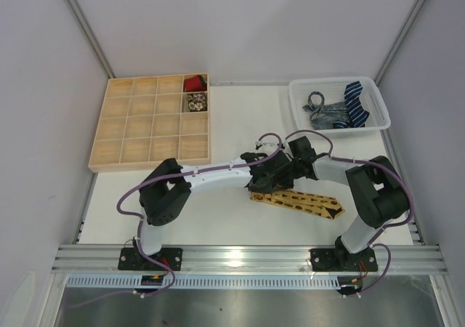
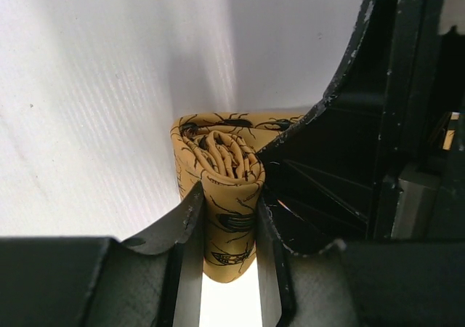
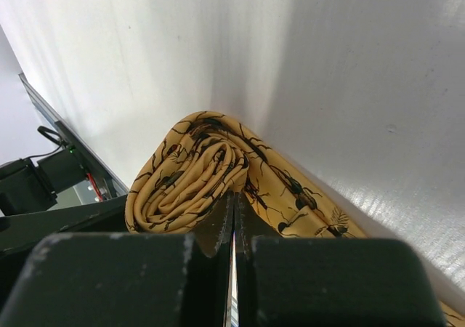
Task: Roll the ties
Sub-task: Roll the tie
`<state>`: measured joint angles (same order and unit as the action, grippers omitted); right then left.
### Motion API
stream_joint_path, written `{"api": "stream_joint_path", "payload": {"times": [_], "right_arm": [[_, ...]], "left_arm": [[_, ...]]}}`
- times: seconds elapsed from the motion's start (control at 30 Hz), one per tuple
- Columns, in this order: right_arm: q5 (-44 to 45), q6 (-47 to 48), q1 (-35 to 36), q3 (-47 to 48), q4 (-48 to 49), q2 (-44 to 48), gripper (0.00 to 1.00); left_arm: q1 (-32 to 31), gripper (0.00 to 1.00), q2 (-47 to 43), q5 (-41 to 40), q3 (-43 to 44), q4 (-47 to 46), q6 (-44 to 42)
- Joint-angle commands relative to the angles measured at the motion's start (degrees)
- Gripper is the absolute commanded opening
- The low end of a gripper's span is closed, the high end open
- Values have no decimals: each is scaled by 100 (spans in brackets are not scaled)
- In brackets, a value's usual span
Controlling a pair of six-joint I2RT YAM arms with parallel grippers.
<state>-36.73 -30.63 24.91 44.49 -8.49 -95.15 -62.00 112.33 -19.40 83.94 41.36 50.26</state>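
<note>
A mustard-yellow tie with dark insect marks lies mid-table, its left part wound into a roll. My left gripper is shut on that roll, one finger on each side of it. Seen from above, the left gripper and the right gripper meet over the roll and hide it. My right gripper is shut, its tips resting against the side of the roll, where the flat tail runs off to the right. I see no fabric between its jaws.
A wooden compartment tray at the back left holds a red rolled tie and a pale patterned one. A white basket at the back right holds a navy striped tie and a grey patterned tie.
</note>
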Motion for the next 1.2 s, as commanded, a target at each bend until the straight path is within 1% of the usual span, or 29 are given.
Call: {"api": "stream_joint_path", "payload": {"times": [0.0, 0.13, 0.2, 0.37, 0.4, 0.5, 0.57, 0.6, 0.73, 0.77, 0.8, 0.93, 0.97, 1.17], "right_arm": [[-502, 5, 67, 130, 155, 15, 0], [-266, 92, 50, 139, -20, 84, 0], [-81, 171, 23, 200, -309, 129, 0], [737, 294, -240, 253, -890, 418, 0], [790, 347, -267, 253, -1039, 445, 0], [834, 365, -328, 122, -1006, 480, 0], [843, 339, -355, -1, -901, 454, 0], [834, 321, -355, -37, -856, 436, 0], [869, 303, -381, -125, -759, 349, 0], [878, 303, -390, -133, -742, 314, 0], [852, 286, -407, -151, -716, 270, 0], [817, 295, -425, -195, -663, 190, 0], [817, 286, -434, -212, -636, 199, 0], [834, 338, -609, -186, -846, 497, 0]], "left_arm": [[-128, 1, 359, 120, 228, -375, -34], [-137, 0, 403, 129, 263, -375, -25], [-146, 1, 438, 164, 254, -375, -25], [-190, 0, 561, 261, 219, -419, 1], [-199, 1, 579, 287, 210, -436, 1], [-216, 6, 605, 296, 184, -471, -7], [-234, 10, 614, 305, 193, -489, -16], [-243, 16, 606, 288, 201, -498, -16], [-278, 26, 570, 279, 175, -507, -25], [-295, 37, 553, 270, 175, -507, -25], [-304, 41, 535, 252, 184, -489, -25], [-374, 49, 491, 235, 236, -480, -78], [-383, 54, 474, 226, 254, -437, -86], [-445, 63, 307, 182, 289, -410, -113]]}}
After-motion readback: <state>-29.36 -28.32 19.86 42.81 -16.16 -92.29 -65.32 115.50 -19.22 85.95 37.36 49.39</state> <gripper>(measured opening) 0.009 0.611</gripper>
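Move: The rolled end of the tie is already pinched between the left fingers, its middle about 1 cm below that hand point. From the right hand, whose shut fingertips sit close beside it, the roll lies some 2 cm to the left, 1 cm back and 1 cm lower. The flat tail's far end lies about 17 cm to the right hand's right, 8 cm back and some 3 cm lower. Left hand carries the pinched roll 3 cm right, then opens; shut right hand goes 5 cm right, sinking. ##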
